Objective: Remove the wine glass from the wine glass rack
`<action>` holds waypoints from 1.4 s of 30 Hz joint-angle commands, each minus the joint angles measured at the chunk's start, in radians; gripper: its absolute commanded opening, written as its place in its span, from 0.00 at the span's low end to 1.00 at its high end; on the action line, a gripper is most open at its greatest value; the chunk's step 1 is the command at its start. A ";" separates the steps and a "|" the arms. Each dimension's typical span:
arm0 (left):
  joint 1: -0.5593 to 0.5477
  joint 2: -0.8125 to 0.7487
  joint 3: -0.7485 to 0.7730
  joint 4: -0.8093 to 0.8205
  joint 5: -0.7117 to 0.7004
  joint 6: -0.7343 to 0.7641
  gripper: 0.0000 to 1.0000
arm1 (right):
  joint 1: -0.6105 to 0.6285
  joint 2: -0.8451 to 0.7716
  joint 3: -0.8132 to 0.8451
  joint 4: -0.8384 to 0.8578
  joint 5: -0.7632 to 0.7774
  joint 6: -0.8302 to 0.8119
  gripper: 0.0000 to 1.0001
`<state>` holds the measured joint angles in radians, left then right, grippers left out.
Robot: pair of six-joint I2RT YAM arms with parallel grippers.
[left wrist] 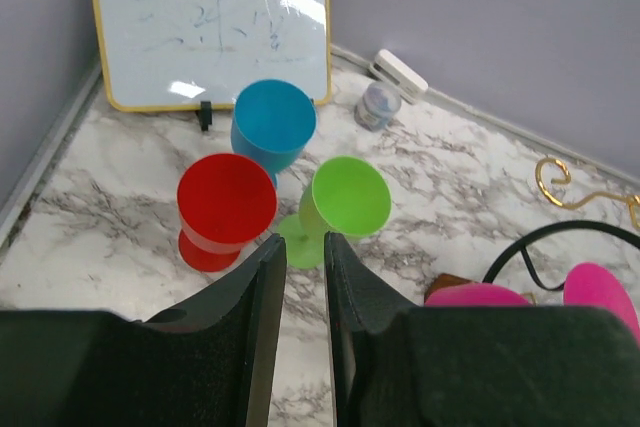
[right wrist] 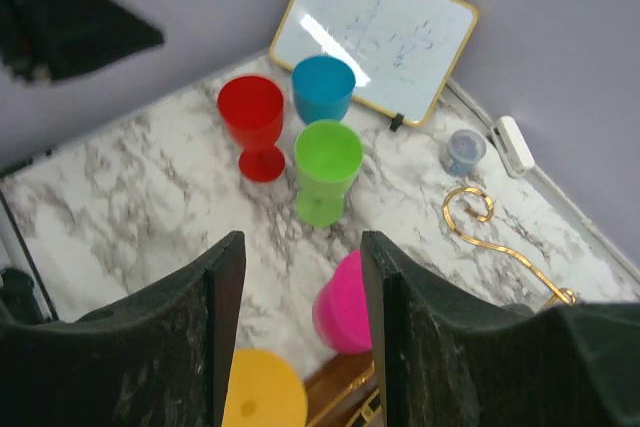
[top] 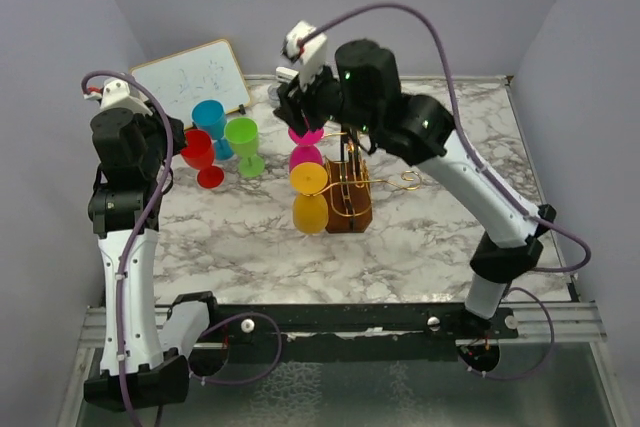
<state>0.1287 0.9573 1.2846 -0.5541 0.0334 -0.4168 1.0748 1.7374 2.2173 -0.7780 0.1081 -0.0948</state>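
The wine glass rack point(top: 348, 195) stands mid-table, gold wire scrolls on a brown base. A pink wine glass point(top: 305, 137) and a yellow one point(top: 310, 179) hang on its left side. My right gripper point(top: 292, 105) is open just above the pink glass. In the right wrist view the gripper point(right wrist: 300, 242) has the pink glass point(right wrist: 345, 307) below it, close to the right finger point(right wrist: 400, 317), not gripped. My left gripper point(left wrist: 305, 242) is nearly shut and empty, raised at the left near the standing glasses.
Red point(top: 200, 155), blue point(top: 210, 119) and green point(top: 243, 142) glasses stand upright at the back left. A whiteboard point(top: 190, 77) leans on the back wall. A small jar point(left wrist: 378, 105) and an eraser point(left wrist: 400, 75) lie by the wall. A gold scroll arm point(right wrist: 470, 209) sticks out to the right.
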 commanded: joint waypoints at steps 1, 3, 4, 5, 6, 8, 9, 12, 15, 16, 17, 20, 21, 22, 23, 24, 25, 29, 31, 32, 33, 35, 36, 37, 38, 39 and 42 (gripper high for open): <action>-0.005 -0.040 -0.079 -0.029 0.135 -0.033 0.25 | -0.236 0.114 0.275 -0.141 -0.391 0.249 0.49; -0.005 -0.083 -0.127 -0.033 0.184 -0.043 0.25 | -0.362 0.149 0.261 -0.116 -0.592 0.376 0.46; -0.006 -0.101 -0.151 -0.034 0.197 -0.050 0.25 | -0.409 0.154 0.226 -0.090 -0.671 0.429 0.46; -0.008 -0.119 -0.172 -0.031 0.209 -0.056 0.25 | -0.442 0.159 0.195 -0.066 -0.739 0.452 0.47; -0.016 -0.131 -0.190 -0.028 0.217 -0.058 0.25 | -0.454 0.164 0.180 -0.055 -0.767 0.457 0.48; -0.032 -0.142 -0.210 -0.024 0.239 -0.057 0.25 | -0.457 0.172 0.174 -0.059 -0.770 0.453 0.48; -0.039 -0.142 -0.216 -0.018 0.258 -0.058 0.26 | -0.458 0.174 0.166 -0.059 -0.768 0.456 0.48; -0.049 -0.135 -0.221 0.005 0.328 -0.073 0.25 | -0.458 0.191 0.165 -0.074 -0.764 0.450 0.49; -0.050 -0.132 -0.226 0.026 0.372 -0.088 0.26 | -0.463 0.249 0.227 -0.151 -0.747 0.434 0.47; -0.051 -0.132 -0.227 0.026 0.377 -0.090 0.26 | -0.463 0.269 0.253 -0.178 -0.736 0.425 0.45; -0.051 -0.132 -0.227 0.024 0.379 -0.088 0.26 | -0.463 0.284 0.269 -0.202 -0.722 0.414 0.45; -0.051 -0.132 -0.224 0.004 0.382 -0.077 0.26 | -0.465 0.305 0.274 -0.246 -0.654 0.383 0.44; -0.051 -0.132 -0.227 0.000 0.383 -0.074 0.26 | -0.466 0.309 0.274 -0.254 -0.634 0.372 0.44; -0.051 -0.133 -0.230 -0.003 0.385 -0.074 0.26 | -0.470 0.311 0.272 -0.264 -0.619 0.362 0.45; -0.051 -0.134 -0.234 -0.005 0.385 -0.071 0.26 | -0.472 0.313 0.270 -0.269 -0.603 0.353 0.45; -0.052 -0.139 -0.238 -0.007 0.384 -0.070 0.25 | -0.476 0.313 0.262 -0.271 -0.596 0.346 0.46; -0.051 -0.142 -0.243 -0.011 0.385 -0.071 0.26 | -0.480 0.313 0.254 -0.272 -0.597 0.340 0.47; -0.052 -0.149 -0.250 -0.030 0.387 -0.065 0.26 | -0.484 0.319 0.242 -0.293 -0.600 0.319 0.47; -0.052 -0.150 -0.253 -0.039 0.387 -0.062 0.25 | -0.484 0.318 0.230 -0.299 -0.592 0.313 0.47; -0.052 -0.154 -0.254 -0.042 0.386 -0.062 0.25 | -0.484 0.318 0.225 -0.304 -0.582 0.308 0.47; -0.052 -0.157 -0.258 -0.045 0.385 -0.060 0.25 | -0.484 0.318 0.223 -0.309 -0.575 0.303 0.47; -0.052 -0.166 -0.270 -0.045 0.386 -0.062 0.26 | -0.486 0.318 0.214 -0.320 -0.564 0.291 0.47; -0.053 -0.168 -0.277 -0.045 0.385 -0.062 0.25 | -0.484 0.318 0.212 -0.325 -0.557 0.286 0.47; -0.052 -0.172 -0.284 -0.045 0.386 -0.063 0.25 | -0.485 0.318 0.208 -0.330 -0.551 0.281 0.47; -0.052 -0.175 -0.291 -0.045 0.387 -0.063 0.25 | -0.484 0.319 0.205 -0.334 -0.547 0.277 0.47; -0.052 -0.177 -0.300 -0.045 0.386 -0.062 0.25 | -0.484 0.318 0.201 -0.336 -0.545 0.272 0.47; -0.052 -0.184 -0.316 -0.049 0.384 -0.061 0.25 | -0.485 0.320 0.192 -0.344 -0.543 0.263 0.47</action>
<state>0.0826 0.7902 0.9909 -0.5999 0.3965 -0.4873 0.5945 2.0525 2.4229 -1.0889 -0.4698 0.2024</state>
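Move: The magenta wine glass, hanging foot-up on the rack, is about 11 cm ahead of my empty right hand, some 2 cm right and its middle 22 cm below. The orange glass hangs 10 cm nearer me than the magenta one; the rack's upright frame is about 9 cm to its right. The green glass stands about 17 cm ahead of my right hand, 13 cm left, 29 cm down. From my left hand the magenta glass is 8 cm ahead, 20 cm right, 16 cm down. I swing my right hand quickly forward and a little right, to the outer side of the rack, then sink it about 12 cm towards the magenta glass's foot, tipping the fingers some 40 degrees further down and keeping them half open. My empty left hand, leaving the glasses it has set down, drifts right and down about 8 cm each, easing back, and turns 20 degrees clockwise. ##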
